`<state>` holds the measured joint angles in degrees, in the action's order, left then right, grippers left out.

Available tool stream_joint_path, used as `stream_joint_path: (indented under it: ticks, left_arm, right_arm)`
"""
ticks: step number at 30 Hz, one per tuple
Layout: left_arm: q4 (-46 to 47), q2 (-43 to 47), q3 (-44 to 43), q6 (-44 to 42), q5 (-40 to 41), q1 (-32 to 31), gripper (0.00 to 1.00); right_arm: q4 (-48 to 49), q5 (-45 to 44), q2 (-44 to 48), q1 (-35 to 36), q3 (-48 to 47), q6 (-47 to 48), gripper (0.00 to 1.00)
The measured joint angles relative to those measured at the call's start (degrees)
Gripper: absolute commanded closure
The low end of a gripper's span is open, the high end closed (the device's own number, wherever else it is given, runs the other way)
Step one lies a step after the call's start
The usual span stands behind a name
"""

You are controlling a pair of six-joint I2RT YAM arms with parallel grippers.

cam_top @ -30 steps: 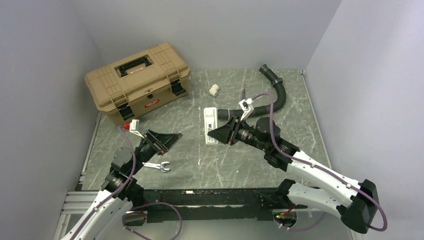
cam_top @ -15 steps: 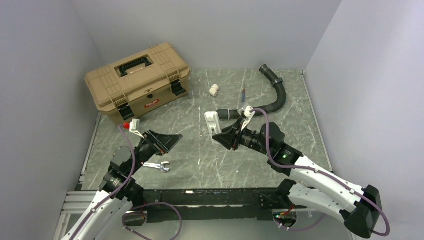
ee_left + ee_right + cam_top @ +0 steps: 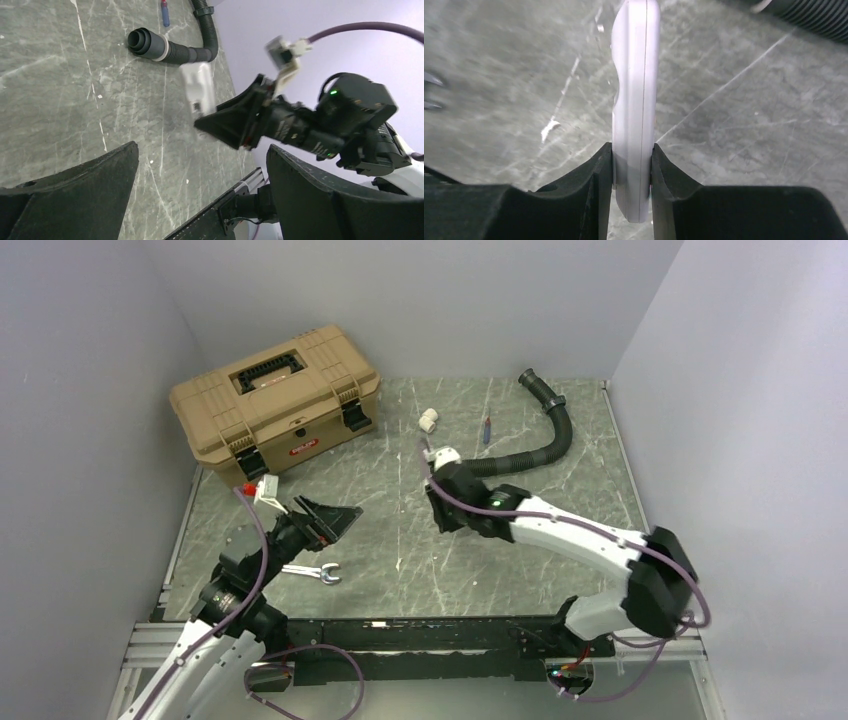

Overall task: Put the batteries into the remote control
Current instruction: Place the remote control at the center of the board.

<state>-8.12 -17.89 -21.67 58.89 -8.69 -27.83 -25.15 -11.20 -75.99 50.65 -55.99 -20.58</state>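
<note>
The white remote control (image 3: 635, 95) stands edge-on between the fingers of my right gripper (image 3: 632, 165), which is shut on its near end, just above the grey marbled table. In the left wrist view the remote control (image 3: 199, 90) sticks out past the right gripper's black fingers (image 3: 235, 122). From above, my right arm (image 3: 560, 530) covers most of the remote. My left gripper (image 3: 332, 520) hangs open and empty at the left, above the table, its fingers (image 3: 90, 180) wide apart. The batteries are out of view.
A tan toolbox (image 3: 270, 400) sits at the back left. A silver wrench (image 3: 315, 572) lies beside the left arm. A black corrugated hose (image 3: 545, 435) curves along the back right, with a white pipe fitting (image 3: 428, 420) and a red-and-blue stick (image 3: 487, 428) nearby.
My right arm has swung its wrist round and drawn in towards the table's middle, turning the remote from flat to edge-on. The left arm has barely shifted.
</note>
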Motion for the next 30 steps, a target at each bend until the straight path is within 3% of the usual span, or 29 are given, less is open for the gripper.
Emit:
stream_joint_path:
  ticks: [10,19,30]
  left_arm:
    - [-3.56,2.23,-0.87,-1.18,1.05,0.0,0.01]
    - [-5.68,4.7,-0.85,-1.05,2.51,0.07,0.01]
    - [-6.51,4.61,-0.83,-0.98,2.49,0.07,0.01]
  right_arm:
    - [-11.21,-15.39,-22.95,14.51,-4.79,-6.84,1.0]
    - [-15.19,-29.38,-30.95,18.78,-8.79,-10.19,1.0]
    - [-15.96,-33.27,-32.65,20.74,-8.87,-11.45,0.57]
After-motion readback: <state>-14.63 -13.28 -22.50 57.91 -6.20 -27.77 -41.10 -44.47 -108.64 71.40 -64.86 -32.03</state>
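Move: Below the right hand, which still grips the remote control, is its target spot at the centre of the board: about 13 cm down, 4 cm back and almost level sideways. A white chip mark lies some 6 cm back and 5 cm left of this hand; the hose's near end is about 16 cm ahead and 3 cm left, the wrench 7 cm back and 26 cm left. From the empty left hand the spot is roughly 12 cm right, 1 cm ahead and 22 cm below. Lowering the remote control quickly towards the centre of the board, the right hand sinks about 12 cm and draws back some 4 cm, then nearly stops just above the board. The wrist rolls about 40 degrees, left side down, swinging the downward-slanting fingers from forward-left to forward and slightly right; they keep the remote pinched between them. ##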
